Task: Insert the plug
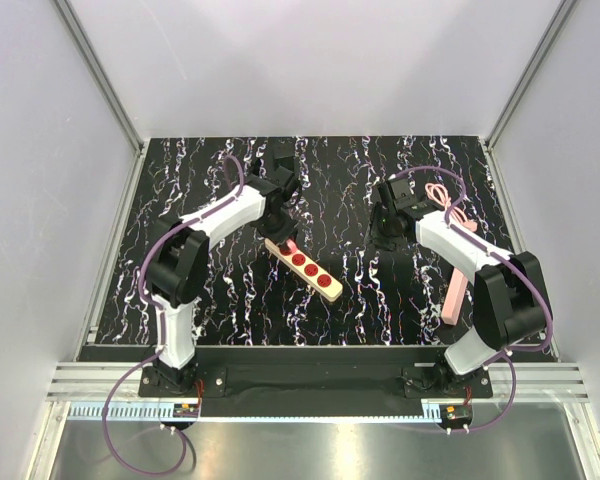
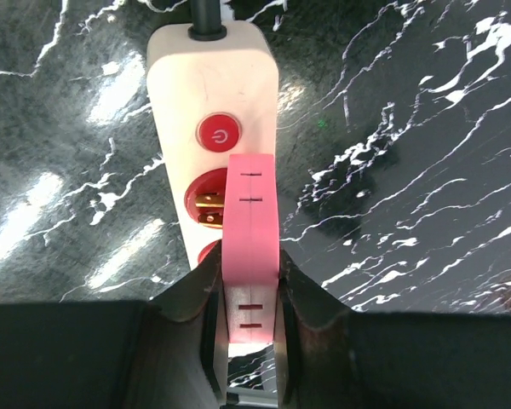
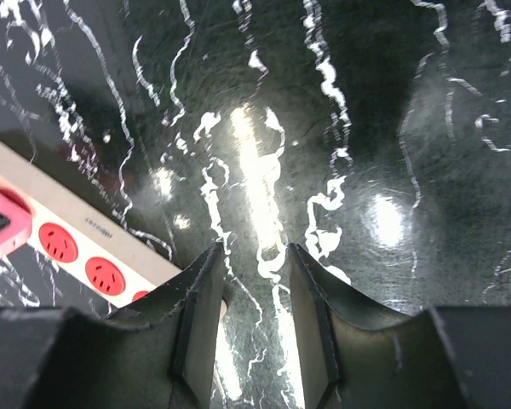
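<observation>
My left gripper is shut on a pink boxy plug, gripping its sides. The plug hangs over the cream power strip, covering part of the first red socket just below the red power button. Whether its prongs touch the socket is hidden. From above, the plug sits at the strip's far end under the left gripper. My right gripper is open over bare black marbled table, to the right of the strip; nothing lies between its fingers.
A long pink bar lies at the right edge of the table, with a coiled pink cable behind the right arm. A black cord leaves the strip's far end. White walls enclose the table on three sides.
</observation>
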Robot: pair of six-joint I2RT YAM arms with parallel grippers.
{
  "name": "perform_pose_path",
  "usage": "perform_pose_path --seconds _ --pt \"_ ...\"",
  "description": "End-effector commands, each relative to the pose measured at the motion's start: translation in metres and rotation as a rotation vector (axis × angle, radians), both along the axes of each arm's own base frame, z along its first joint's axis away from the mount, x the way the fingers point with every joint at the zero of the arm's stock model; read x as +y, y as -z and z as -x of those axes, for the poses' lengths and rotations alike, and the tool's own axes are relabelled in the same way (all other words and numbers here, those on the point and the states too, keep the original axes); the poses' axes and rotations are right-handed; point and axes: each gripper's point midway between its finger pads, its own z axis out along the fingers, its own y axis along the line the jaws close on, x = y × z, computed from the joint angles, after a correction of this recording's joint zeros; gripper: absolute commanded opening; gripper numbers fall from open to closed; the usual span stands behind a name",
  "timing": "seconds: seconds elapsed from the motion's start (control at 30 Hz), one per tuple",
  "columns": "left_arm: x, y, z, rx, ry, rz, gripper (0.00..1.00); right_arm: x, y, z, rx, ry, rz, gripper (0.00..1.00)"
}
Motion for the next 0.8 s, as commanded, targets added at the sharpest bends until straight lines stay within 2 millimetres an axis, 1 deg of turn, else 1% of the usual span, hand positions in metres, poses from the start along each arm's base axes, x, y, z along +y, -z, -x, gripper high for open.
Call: perform_pose_path --seconds 0.0,0.03,0.07,0.1,0.13,0.17,0.2,0.23,0.27,0.3,0.33,0.37,0.4,0.43,0.47,0.5,0.53,0.57,0.6,0.63,0.67,0.7,0.73,0.77 --pt "0.033 -0.014 0.0 -0.012 0.007 -0.128 0.0 0.015 -0.031 -0.008 -0.08 -0.097 -0.059 0.45" --pt "0.029 -0.026 -0.002 -0.038 0.03 -0.103 0.0 0.025 -0.036 -0.004 -0.079 -0.154 -0.106 0.45" --pt "0.023 -0.04 -0.007 -0.066 0.045 -0.072 0.0 0.033 -0.047 -0.001 -0.109 -0.208 -0.142 0.47" --pt "0.017 -0.051 -0.008 -0.082 0.064 -0.037 0.0 0.039 -0.054 0.0 -0.141 -0.265 -0.165 0.49" --pt "0.013 -0.066 -0.007 -0.116 0.097 -0.014 0.0 0.046 -0.063 0.0 -0.178 -0.297 -0.198 0.51" --pt "0.007 -0.082 -0.01 -0.153 0.129 0.019 0.0 0.051 -0.078 0.003 -0.228 -0.324 -0.214 0.54" --pt "-0.003 -0.096 -0.012 -0.194 0.18 0.072 0.0 0.054 -0.085 0.004 -0.264 -0.35 -0.223 0.57" --pt "-0.01 -0.115 -0.01 -0.253 0.287 0.107 0.0 0.058 -0.09 0.003 -0.309 -0.368 -0.25 0.62" --pt "-0.016 -0.128 -0.011 -0.297 0.337 0.137 0.0 0.059 -0.101 0.004 -0.349 -0.368 -0.27 0.64" --pt "-0.03 -0.145 -0.011 -0.36 0.404 0.214 0.0 0.063 -0.11 0.002 -0.388 -0.368 -0.303 0.68" --pt "-0.033 -0.159 -0.003 -0.429 0.497 0.249 0.0 0.068 -0.116 0.008 -0.394 -0.39 -0.342 0.69" --pt "-0.051 -0.182 -0.002 -0.534 0.577 0.363 0.0 0.071 -0.123 0.009 -0.404 -0.397 -0.374 0.7" --pt "-0.058 -0.195 0.004 -0.601 0.636 0.423 0.0 0.076 -0.131 0.011 -0.406 -0.394 -0.416 0.72" --pt "-0.06 -0.226 0.018 -0.719 0.708 0.492 0.0 0.084 -0.141 0.017 -0.407 -0.432 -0.469 0.75" --pt "-0.062 -0.216 0.032 -0.732 0.749 0.546 0.0 0.088 -0.151 0.023 -0.418 -0.46 -0.508 0.75" --pt "-0.071 -0.244 0.039 -0.858 0.82 0.644 0.0 0.095 -0.165 0.025 -0.448 -0.483 -0.564 0.76" --pt "-0.068 -0.25 0.054 -0.903 0.857 0.682 0.0 0.101 -0.18 0.039 -0.464 -0.553 -0.631 0.77" --pt "-0.071 -0.266 0.066 -0.967 0.927 0.747 0.0 0.104 -0.19 0.046 -0.476 -0.573 -0.678 0.77" --pt "-0.071 -0.271 0.075 -0.982 0.962 0.775 0.0 0.106 -0.2 0.05 -0.531 -0.608 -0.709 0.77" --pt "-0.07 -0.274 0.085 -0.997 0.997 0.8 0.0 0.108 -0.207 0.062 -0.543 -0.658 -0.742 0.77" --pt "-0.071 -0.286 0.099 -1.038 1.067 0.865 0.0 0.106 -0.217 0.072 -0.581 -0.687 -0.759 0.79" --pt "-0.069 -0.295 0.109 -1.073 1.098 0.896 0.0 0.107 -0.22 0.083 -0.604 -0.733 -0.797 0.8" --pt "-0.068 -0.296 0.116 -1.077 1.112 0.925 0.0 0.106 -0.23 0.094 -0.643 -0.772 -0.821 0.82" --pt "-0.067 -0.305 0.126 -1.114 1.156 0.951 0.0 0.107 -0.236 0.104 -0.637 -0.794 -0.871 0.85"
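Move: Over the far end of the power strip, the left gripper already holds the pink plug, not inserted. From it the right gripper is about 21 cm to the right, level in reach and some 2 cm higher; the power strip's middle lies 5 cm back, 4 cm right and 4 cm below, and the black box 21 cm ahead, 3 cm below. For the right hand, the plug is about 21 cm left, 2 cm below; the strip's middle is 18 cm left, 5 cm back, 6 cm below. Lifting the still-gripped plug off over the strip, the left hand climbs about 26 cm, then also swings back and right towards the right gripper, wrist turning until its fingers point right, nearly level. The right hand rises some 18 cm while going left, then back, towards the plug, turning its fingers to face left and opening wide; no touch between them is seen. ##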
